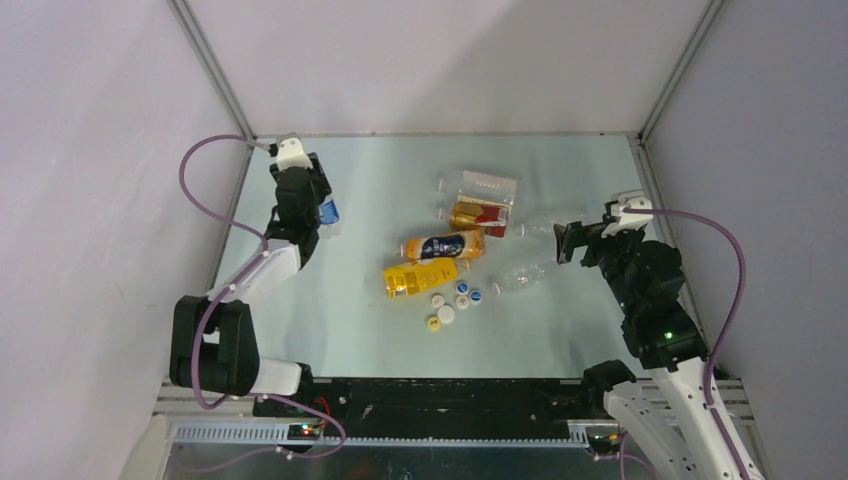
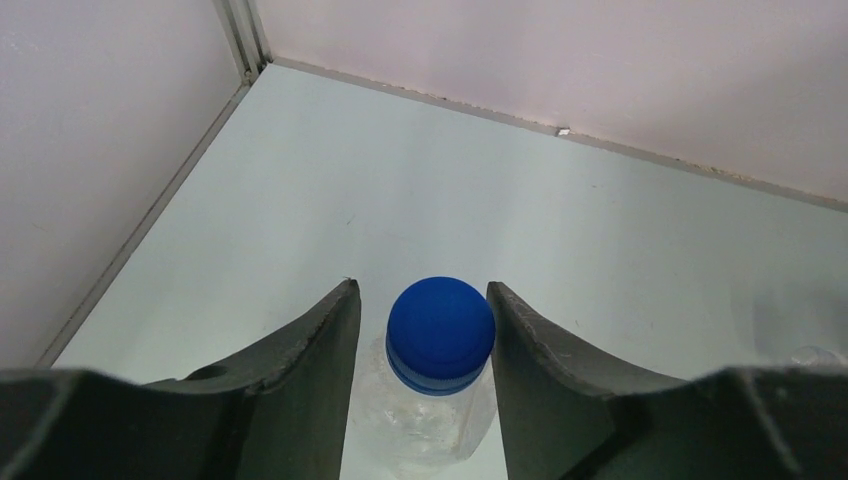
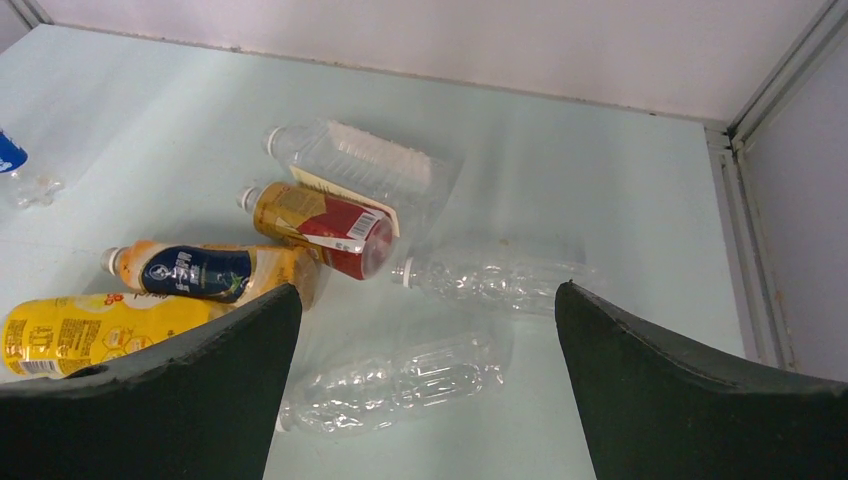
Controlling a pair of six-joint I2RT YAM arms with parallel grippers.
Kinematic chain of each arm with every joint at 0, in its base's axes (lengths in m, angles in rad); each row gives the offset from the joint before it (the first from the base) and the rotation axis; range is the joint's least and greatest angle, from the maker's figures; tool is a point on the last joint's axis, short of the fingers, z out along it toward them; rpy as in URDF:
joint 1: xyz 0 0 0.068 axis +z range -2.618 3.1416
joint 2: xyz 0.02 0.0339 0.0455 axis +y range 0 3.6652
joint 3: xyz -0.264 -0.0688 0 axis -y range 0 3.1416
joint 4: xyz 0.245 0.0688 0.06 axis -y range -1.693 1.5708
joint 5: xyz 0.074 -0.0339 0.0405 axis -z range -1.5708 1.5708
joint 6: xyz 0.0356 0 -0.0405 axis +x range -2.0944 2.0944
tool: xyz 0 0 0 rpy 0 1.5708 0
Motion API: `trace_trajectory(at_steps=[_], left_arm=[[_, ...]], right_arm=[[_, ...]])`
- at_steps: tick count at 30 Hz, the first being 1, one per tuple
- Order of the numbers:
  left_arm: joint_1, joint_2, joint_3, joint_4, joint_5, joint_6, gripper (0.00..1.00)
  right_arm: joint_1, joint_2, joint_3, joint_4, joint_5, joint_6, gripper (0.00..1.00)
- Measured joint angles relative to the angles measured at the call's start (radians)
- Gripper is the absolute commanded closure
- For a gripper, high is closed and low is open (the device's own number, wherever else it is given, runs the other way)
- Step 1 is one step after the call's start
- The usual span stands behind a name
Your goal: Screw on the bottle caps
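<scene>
A clear bottle (image 2: 420,425) with a blue label (image 1: 329,211) stands upright at the far left, a blue cap (image 2: 440,325) on its neck. My left gripper (image 2: 422,292) straddles that cap from the side, open, with a narrow gap on the left side and the right finger right against it. Several uncapped bottles lie mid-table: a clear one (image 1: 480,184), a gold-and-red one (image 1: 478,216), an orange one with a dark-blue label (image 1: 445,246) and an orange-yellow one (image 1: 420,277). Loose bottle caps (image 1: 455,302) lie in front of them. My right gripper (image 1: 563,243) hangs open over a clear bottle (image 3: 390,385).
Another clear bottle (image 3: 500,272) lies just beyond the right gripper's fingers. Enclosure walls meet the table on the left (image 2: 150,215), back (image 1: 440,133) and right (image 3: 745,240). The arm bases stand at the near edge (image 1: 420,400).
</scene>
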State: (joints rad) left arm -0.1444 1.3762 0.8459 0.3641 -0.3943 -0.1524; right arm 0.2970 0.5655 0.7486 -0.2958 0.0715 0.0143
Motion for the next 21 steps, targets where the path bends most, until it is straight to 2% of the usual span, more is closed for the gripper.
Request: trace_trajectory(at_steps=[13, 21], left_arm=[[0.001, 0.0, 0.0, -0.008, -0.004, -0.006, 0.28], [0.001, 0.0, 0.0, -0.01, -0.003, -0.011, 0.13]], right_arm=[[0.001, 0.002, 0.0, 0.0, -0.031, 0.0, 0.01], [0.003, 0.002, 0.0, 0.0, -0.041, 0.0, 0.01]])
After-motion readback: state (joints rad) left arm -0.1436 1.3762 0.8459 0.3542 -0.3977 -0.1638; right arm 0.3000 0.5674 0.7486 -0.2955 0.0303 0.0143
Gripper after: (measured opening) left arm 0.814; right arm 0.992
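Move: The blue-capped bottle stands upright right at the left hand, its cap between the fingers and its middle about 10 cm straight below. From that hand the orange bottle lies roughly 27 cm right and 5 cm back, the yellow bottle 22 cm right and 14 cm back, both some 18 cm lower. The blue-capped bottle is about 51 cm left of the right hand, 18 cm farther out and 17 cm lower. Opening steadily while staying in place, the left gripper spreads its already loosened fingers from about half to some four fifths of their range, one to either side of the blue cap. The right finger comes free of the cap's edge, and both fingertips end clear of it by a centimetre or so. The wrist keeps its forward, slightly downward pointing, without turning. ##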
